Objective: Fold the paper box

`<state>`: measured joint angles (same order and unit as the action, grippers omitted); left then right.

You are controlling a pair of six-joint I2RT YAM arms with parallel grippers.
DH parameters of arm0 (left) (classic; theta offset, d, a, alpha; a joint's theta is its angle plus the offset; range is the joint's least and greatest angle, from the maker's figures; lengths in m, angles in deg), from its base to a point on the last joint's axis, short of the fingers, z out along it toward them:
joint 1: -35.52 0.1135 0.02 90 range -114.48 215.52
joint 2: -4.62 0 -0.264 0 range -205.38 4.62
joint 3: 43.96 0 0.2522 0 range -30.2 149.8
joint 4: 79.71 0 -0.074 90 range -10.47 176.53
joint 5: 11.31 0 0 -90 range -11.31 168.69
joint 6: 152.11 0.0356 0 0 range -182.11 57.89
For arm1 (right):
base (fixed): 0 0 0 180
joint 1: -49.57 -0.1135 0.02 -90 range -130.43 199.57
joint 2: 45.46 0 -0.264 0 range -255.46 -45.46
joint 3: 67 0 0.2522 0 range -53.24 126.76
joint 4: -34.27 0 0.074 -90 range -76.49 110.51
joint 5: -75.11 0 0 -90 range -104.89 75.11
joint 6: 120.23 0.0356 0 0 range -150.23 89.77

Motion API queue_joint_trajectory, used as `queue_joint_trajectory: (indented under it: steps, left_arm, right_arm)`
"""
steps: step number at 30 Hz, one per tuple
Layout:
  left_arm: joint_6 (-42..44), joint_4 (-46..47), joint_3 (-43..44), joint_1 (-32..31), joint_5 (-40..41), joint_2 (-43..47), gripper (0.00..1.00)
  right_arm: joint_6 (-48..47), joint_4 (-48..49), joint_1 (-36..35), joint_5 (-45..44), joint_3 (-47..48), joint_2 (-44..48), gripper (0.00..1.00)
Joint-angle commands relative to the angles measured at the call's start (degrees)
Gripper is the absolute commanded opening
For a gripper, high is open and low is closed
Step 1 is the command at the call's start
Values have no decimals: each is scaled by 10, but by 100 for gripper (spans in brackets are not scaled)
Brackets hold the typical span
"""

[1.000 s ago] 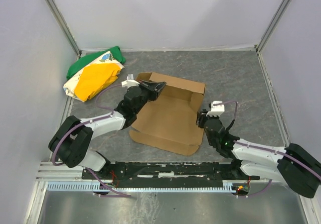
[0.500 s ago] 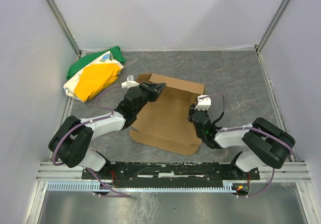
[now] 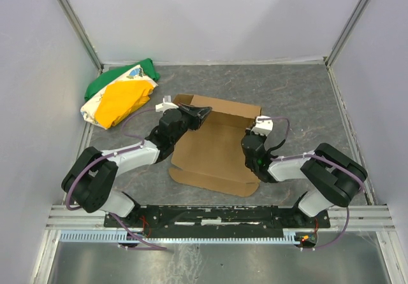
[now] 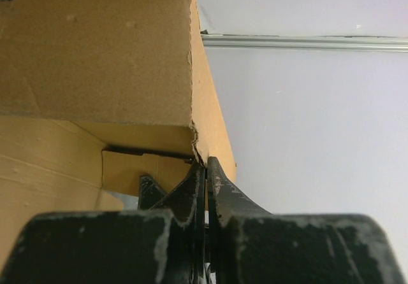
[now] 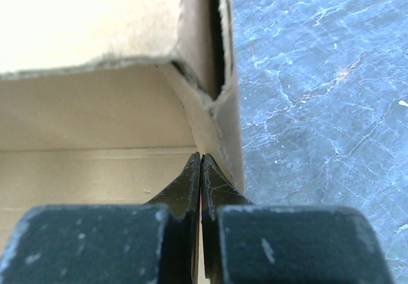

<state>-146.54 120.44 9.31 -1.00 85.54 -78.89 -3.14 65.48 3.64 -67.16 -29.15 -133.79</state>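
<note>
The paper box (image 3: 213, 147) is brown corrugated cardboard, lying half-formed mid-table with its back and right walls raised. My left gripper (image 3: 203, 113) is shut on the top edge of the back-left wall. In the left wrist view the torn cardboard (image 4: 95, 61) edge runs down between the shut fingertips of the left gripper (image 4: 205, 164). My right gripper (image 3: 250, 145) is shut inside the box at its right side. In the right wrist view the right gripper (image 5: 201, 160) has its shut tips at the edge of the raised right wall (image 5: 223, 118), and may be holding it between them.
A green, yellow and white cloth bundle (image 3: 118, 96) lies at the back left. Grey marbled tabletop (image 3: 299, 99) surrounds the box and is bounded by pale enclosure walls. A metal rail (image 3: 210, 215) runs along the near edge by the arm bases.
My right gripper has moved back along the box's right inner edge and closed. The box's near edge has shifted slightly right. The left gripper keeps its grip.
</note>
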Motion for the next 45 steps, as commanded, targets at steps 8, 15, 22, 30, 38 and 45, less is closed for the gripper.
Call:
queue_joint_trajectory:
  steps: [8, 15, 22, 30, 38, 45]
  left_arm:
    - [-21, -17, 27, -2, -12, 16, 3]
    - [-22, -23, 18, -2, -14, 18, 3]
    - [-21, -34, 19, -2, -8, 24, 3]
    - [-21, -60, 26, -2, -6, 23, 3]
    - [-22, -75, 30, -2, -7, 23, 3]
    - [-20, -111, 69, -2, -3, 6, 3]
  right_arm:
    - [39, 35, 3, -5, 3, -7, 44]
    - [-2, 53, 6, -5, 21, -28, 16]
    - [16, -1, 7, -86, 25, -7, 1]
    - [105, -233, 7, -172, 68, 39, 1]
    - [156, -216, 8, -145, 43, 50, 49]
    - [96, -200, 8, -51, -21, 144, 82]
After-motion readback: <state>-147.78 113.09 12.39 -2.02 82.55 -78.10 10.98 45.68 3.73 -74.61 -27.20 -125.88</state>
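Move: The right hand's shut fingertips are at the near edge of the box's right wall, which lies only some 1 cm ahead and 1 cm to its right. That wall's upper near corner is about 3 cm ahead, 2 cm right and 3 cm higher; the lid strip's middle is roughly 8 cm ahead, 8 cm left and 5 cm up. The left hand already grips the lid strip, whose middle is some 6 cm right and 2 cm ahead; the right wall's edge is about 16 cm right, 4 cm back and 6 cm lower. To the right, after a brief half-opening and re-closing of its fingers almost in place, the right hand goes about 3 cm with shut fingers, out against the inner side of the box's right wall, rising slightly and turning some 13 degrees clockwise. It then opens wide and eases back 1 to 2 cm beside the wall. The left hand keeps its pinch on the lid strip, drifting about 1.5 cm right and 1 cm back. ##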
